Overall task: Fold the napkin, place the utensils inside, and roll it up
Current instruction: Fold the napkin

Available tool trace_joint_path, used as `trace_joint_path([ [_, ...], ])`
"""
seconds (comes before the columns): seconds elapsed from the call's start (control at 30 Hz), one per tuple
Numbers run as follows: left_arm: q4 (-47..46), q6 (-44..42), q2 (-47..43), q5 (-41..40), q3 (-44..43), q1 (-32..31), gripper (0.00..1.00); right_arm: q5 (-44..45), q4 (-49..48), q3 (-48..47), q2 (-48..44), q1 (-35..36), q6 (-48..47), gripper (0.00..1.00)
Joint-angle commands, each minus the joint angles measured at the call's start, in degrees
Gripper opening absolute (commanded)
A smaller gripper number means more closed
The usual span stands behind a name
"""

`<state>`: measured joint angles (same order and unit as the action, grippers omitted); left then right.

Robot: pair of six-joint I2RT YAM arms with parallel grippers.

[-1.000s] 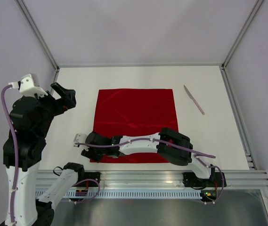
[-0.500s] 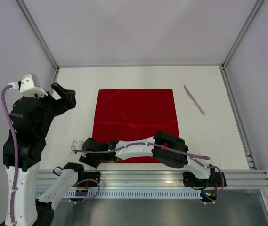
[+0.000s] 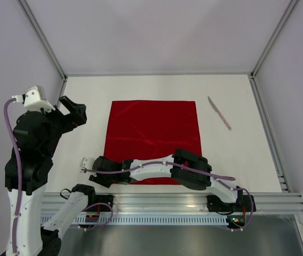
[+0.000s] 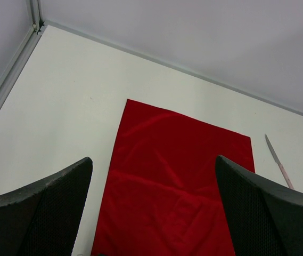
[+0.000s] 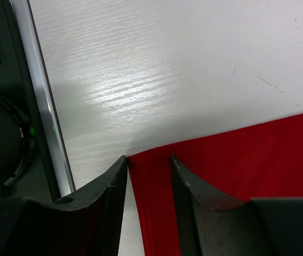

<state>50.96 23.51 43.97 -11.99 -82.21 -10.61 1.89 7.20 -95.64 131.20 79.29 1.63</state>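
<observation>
The red napkin [image 3: 154,136] lies flat in the middle of the white table. The left wrist view shows the napkin [image 4: 172,186] too. The utensil, a thin pale knife-like piece [image 3: 219,112], lies apart to the right of the cloth, and its tip end [image 4: 278,162] shows from the left wrist. My right gripper [image 3: 100,178] is low at the napkin's near-left corner. In the right wrist view this gripper [image 5: 148,160] has its fingers [image 5: 103,202] either side of the cloth corner [image 5: 151,181], with a gap between them. My left gripper [image 3: 72,109] hangs raised left of the cloth, and the left gripper [image 4: 151,208] is wide open and empty.
An aluminium rail [image 3: 167,202] runs along the table's near edge, close beside the right gripper, and the rail [image 5: 39,106] also shows from the right wrist. Grey walls and frame posts [image 3: 44,40] bound the table at the left, back and right.
My right gripper has come down a little at the napkin's near-left corner, and its jaws have narrowed slightly. The left arm has barely moved.
</observation>
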Motion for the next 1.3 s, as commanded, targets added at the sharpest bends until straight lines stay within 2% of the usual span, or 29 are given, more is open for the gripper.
trace_joint_path([
  [0.0, 0.72, -0.65, -0.55, -0.93, 0.3, 0.33, 1.0, 1.8, 1.5, -1.04, 2.75, 0.17, -0.4, 0.44],
  [0.27, 0.63, -1.27, -0.72, -1.2, 0.92, 0.33, 1.0, 2.33, 1.76, -1.48, 3.28, 0.17, -1.1, 0.16],
  [0.4, 0.55, -1.36, -0.72, -1.37, 0.92, 0.33, 1.0, 3.2, 2.99, -2.62, 2.93, 0.17, -1.1, 0.06],
  [0.97, -0.77, -1.53, -0.9, -0.84, 1.44, 0.24, 1.0, -0.75, 6.51, -4.74, -8.67, -1.68, -3.3, 0.0],
  [1.27, -1.83, -1.8, -0.72, -0.14, 2.85, 0.24, 1.0, 0.39, 8.0, -6.32, -10.34, -4.93, -4.09, 0.0],
])
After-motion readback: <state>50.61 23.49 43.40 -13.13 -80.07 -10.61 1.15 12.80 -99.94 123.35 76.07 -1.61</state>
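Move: The napkin's near-left corner lies right at the right hand's fingertips, about 1 cm back and 1 cm below, with the half-open fingers astride the cloth's edge. The front table edge runs some 5 cm back from the hand; the napkin's far-left corner is about 44 cm straight ahead, its near-right corner 45 cm to the right and 1 cm back, all at table height. From the raised left hand the near-left corner is roughly 39 cm below and 10 cm back, straight behind. Almost in place at first, the right hand shuts its fingers on the napkin's near-left corner, pinching the cloth just above the table. Then it goes up about 9 cm with the corner held, easing forward some 3 cm over the napkin as it climbs, the wrist's tilt nearly unchanged. ##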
